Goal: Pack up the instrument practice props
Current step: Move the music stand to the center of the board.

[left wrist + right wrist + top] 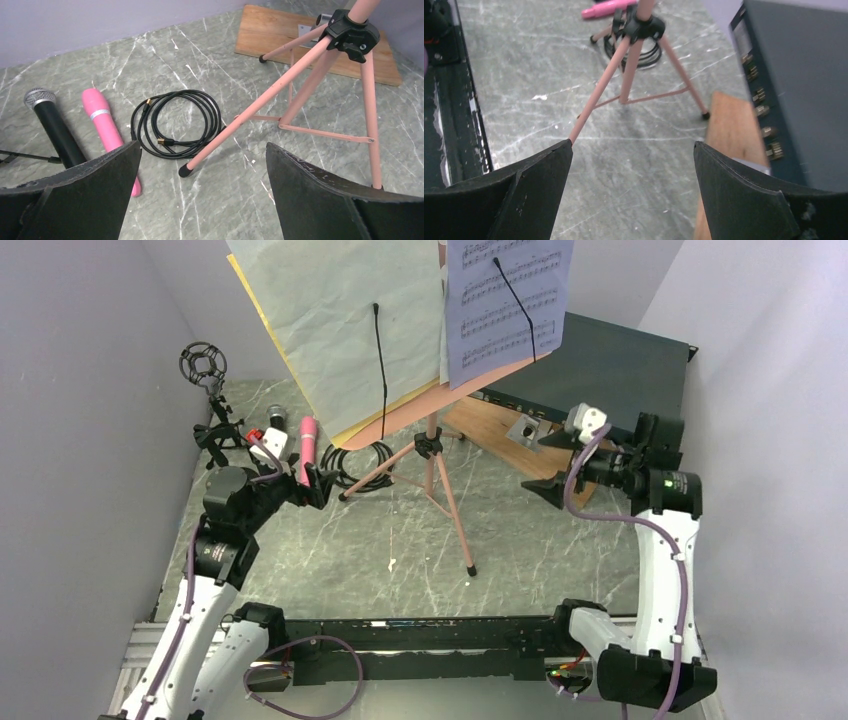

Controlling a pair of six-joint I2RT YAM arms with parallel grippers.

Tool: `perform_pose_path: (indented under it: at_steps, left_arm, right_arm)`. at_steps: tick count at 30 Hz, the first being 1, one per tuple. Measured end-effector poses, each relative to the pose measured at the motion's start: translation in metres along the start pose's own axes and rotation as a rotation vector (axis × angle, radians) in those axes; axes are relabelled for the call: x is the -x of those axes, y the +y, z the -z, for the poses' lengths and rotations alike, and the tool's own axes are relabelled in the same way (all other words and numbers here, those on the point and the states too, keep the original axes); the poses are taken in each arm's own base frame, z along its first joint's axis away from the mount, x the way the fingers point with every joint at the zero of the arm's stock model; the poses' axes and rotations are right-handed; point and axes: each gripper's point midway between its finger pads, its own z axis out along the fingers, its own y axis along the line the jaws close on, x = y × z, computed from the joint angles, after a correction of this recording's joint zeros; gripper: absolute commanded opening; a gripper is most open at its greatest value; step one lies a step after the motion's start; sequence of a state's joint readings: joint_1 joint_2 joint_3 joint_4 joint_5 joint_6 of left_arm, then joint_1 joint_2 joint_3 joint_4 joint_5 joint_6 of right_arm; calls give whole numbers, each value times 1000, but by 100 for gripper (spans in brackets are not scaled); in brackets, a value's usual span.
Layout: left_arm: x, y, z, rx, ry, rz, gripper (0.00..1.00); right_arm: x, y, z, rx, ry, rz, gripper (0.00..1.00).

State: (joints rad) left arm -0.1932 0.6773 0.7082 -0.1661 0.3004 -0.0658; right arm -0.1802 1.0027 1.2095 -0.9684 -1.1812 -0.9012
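The pink music stand stands mid-table on its tripod legs (445,502), its desk (470,380) holding a white page (340,320), a yellow page edge (262,315) and a printed sheet-music page (505,300). A pink microphone (308,445) and a black microphone (275,420) lie at the left, with a black mic holder (204,362) behind them. My left gripper (318,485) is open and empty just near the pink microphone (105,125) and black microphone (52,125). My right gripper (545,490) is open and empty, right of the tripod (624,75).
A coiled black cable (365,458) lies by the tripod's left foot, also in the left wrist view (175,122). The dark teal rack box (600,365) sits back right with the brown wooden board (500,430) in front of it. Walls close in on both sides.
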Motion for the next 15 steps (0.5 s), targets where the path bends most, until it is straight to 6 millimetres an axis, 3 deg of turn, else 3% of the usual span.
perform_pose_path:
  at_steps: [8, 15]
  left_arm:
    - [-7, 6, 4, 41, 27, 2, 100]
    - [-7, 9, 4, 55, 27, -12, 99]
  right_arm:
    - [91, -44, 27, -148, -57, -17, 93]
    - [144, -112, 48, -286, -183, -184, 88]
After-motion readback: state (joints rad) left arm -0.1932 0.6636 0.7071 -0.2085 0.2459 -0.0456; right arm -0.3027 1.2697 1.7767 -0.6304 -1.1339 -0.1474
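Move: The near right corner of the music stand's desk, where the sheets rest, lies about 15 cm ahead of the right hand, 4 cm to its left and 14 cm above it. The stand's tripod hub is some 20 cm left, 9 cm ahead and 9 cm below; the dark rack unit's middle sits about 27 cm ahead, 9 cm right and 18 cm lower. From the left hand the desk corner is roughly 34 cm right, 12 cm ahead and 17 cm up. Upward and fast, the right hand climbs about 17 cm to the level of the stand's desk, bending more and more forward (some 7 cm) and slightly right on the way, closing in on the desk's near right corner. The wrist swings about 15 degrees clockwise and rolls its left side up by as much; the fingers stay wide open and touch nothing. ##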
